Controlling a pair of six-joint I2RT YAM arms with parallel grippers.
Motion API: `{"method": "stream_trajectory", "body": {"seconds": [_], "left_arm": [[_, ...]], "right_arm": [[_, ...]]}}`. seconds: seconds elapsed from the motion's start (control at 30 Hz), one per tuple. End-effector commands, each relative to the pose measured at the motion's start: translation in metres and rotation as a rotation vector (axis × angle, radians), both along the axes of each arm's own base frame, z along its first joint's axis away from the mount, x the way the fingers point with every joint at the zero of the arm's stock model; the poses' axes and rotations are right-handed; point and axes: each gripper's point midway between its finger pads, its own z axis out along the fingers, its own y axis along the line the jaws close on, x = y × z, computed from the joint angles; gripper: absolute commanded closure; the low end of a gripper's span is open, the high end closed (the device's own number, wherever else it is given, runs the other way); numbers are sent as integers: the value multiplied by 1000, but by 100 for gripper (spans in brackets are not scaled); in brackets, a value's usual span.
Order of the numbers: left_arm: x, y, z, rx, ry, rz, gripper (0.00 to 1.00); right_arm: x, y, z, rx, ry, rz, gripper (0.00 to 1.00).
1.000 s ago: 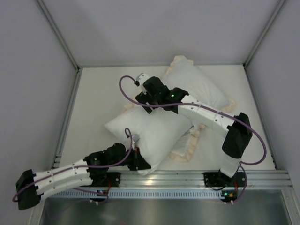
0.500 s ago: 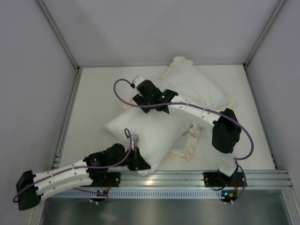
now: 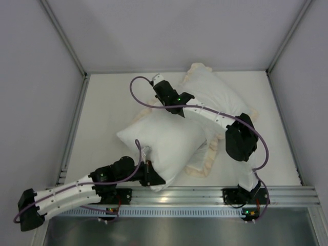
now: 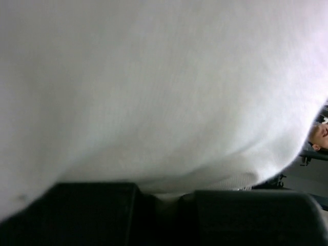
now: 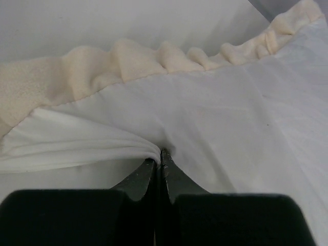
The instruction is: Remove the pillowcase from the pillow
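Note:
The plain white pillow [image 3: 164,141] lies at the table's middle, tilted, and fills the left wrist view [image 4: 154,77]. The pillowcase [image 3: 220,97] lies behind and to its right, white face up, cream frill [image 3: 202,165] showing beside the pillow. My left gripper [image 3: 152,177] is shut on the pillow's near corner, with white fabric between its fingers [image 4: 164,197]. My right gripper [image 3: 173,104] is over the pillowcase's left end, shut on a pinched fold of its white fabric [image 5: 160,154]. The cream frill [image 5: 128,59] runs just beyond the fold.
Grey walls close the table on the left, back and right. A metal rail [image 3: 205,195] runs along the near edge, with both arm bases on it. A sloped metal strip [image 3: 74,128] borders the left side. The right arm's elbow [image 3: 238,141] stands over the pillowcase's right part.
My right gripper has moved toward the back wall with the pillowcase fold in it, and its elbow has swung left. The left gripper has kept its hold on the pillow's corner.

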Motion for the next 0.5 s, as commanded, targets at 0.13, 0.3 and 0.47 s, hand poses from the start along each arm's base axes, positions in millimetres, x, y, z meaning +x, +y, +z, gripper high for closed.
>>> {"method": "stream_trajectory", "body": {"seconds": [0.13, 0.3, 0.47], "left_arm": [[-23, 1, 43, -91, -3, -116, 100], [-19, 21, 61, -68, -47, -51, 100], [-11, 46, 88, -71, -98, 52, 100]], "right_arm": [[104, -125, 22, 19, -143, -434, 100], [134, -233, 13, 88, -131, -710, 100], [134, -350, 1, 109, -110, -954, 100]]}}
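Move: My right hand already pinches the white pillowcase cloth. From it, the case's right-hand frilled corner lies roughly 42 cm to the right, 5 cm ahead and 14 cm down; the far frilled corner is about 27 cm ahead and 10 cm right. My left hand already grips the pillow's near end; from it the near frill corner lies some 22 cm to the right, 8 cm ahead and 8 cm lower. Keeping the cloth pinched shut, I haul my right hand some 20 cm to the right and about 10 cm forward, forward at first and then sweeping ever faster rightward towards the right-hand corner, the wrist swinging about 35 degrees clockwise. My left hand keeps its grip on the pillow end and lifts it 7 or 8 cm, late on easing a little forward and left, against the pull. ##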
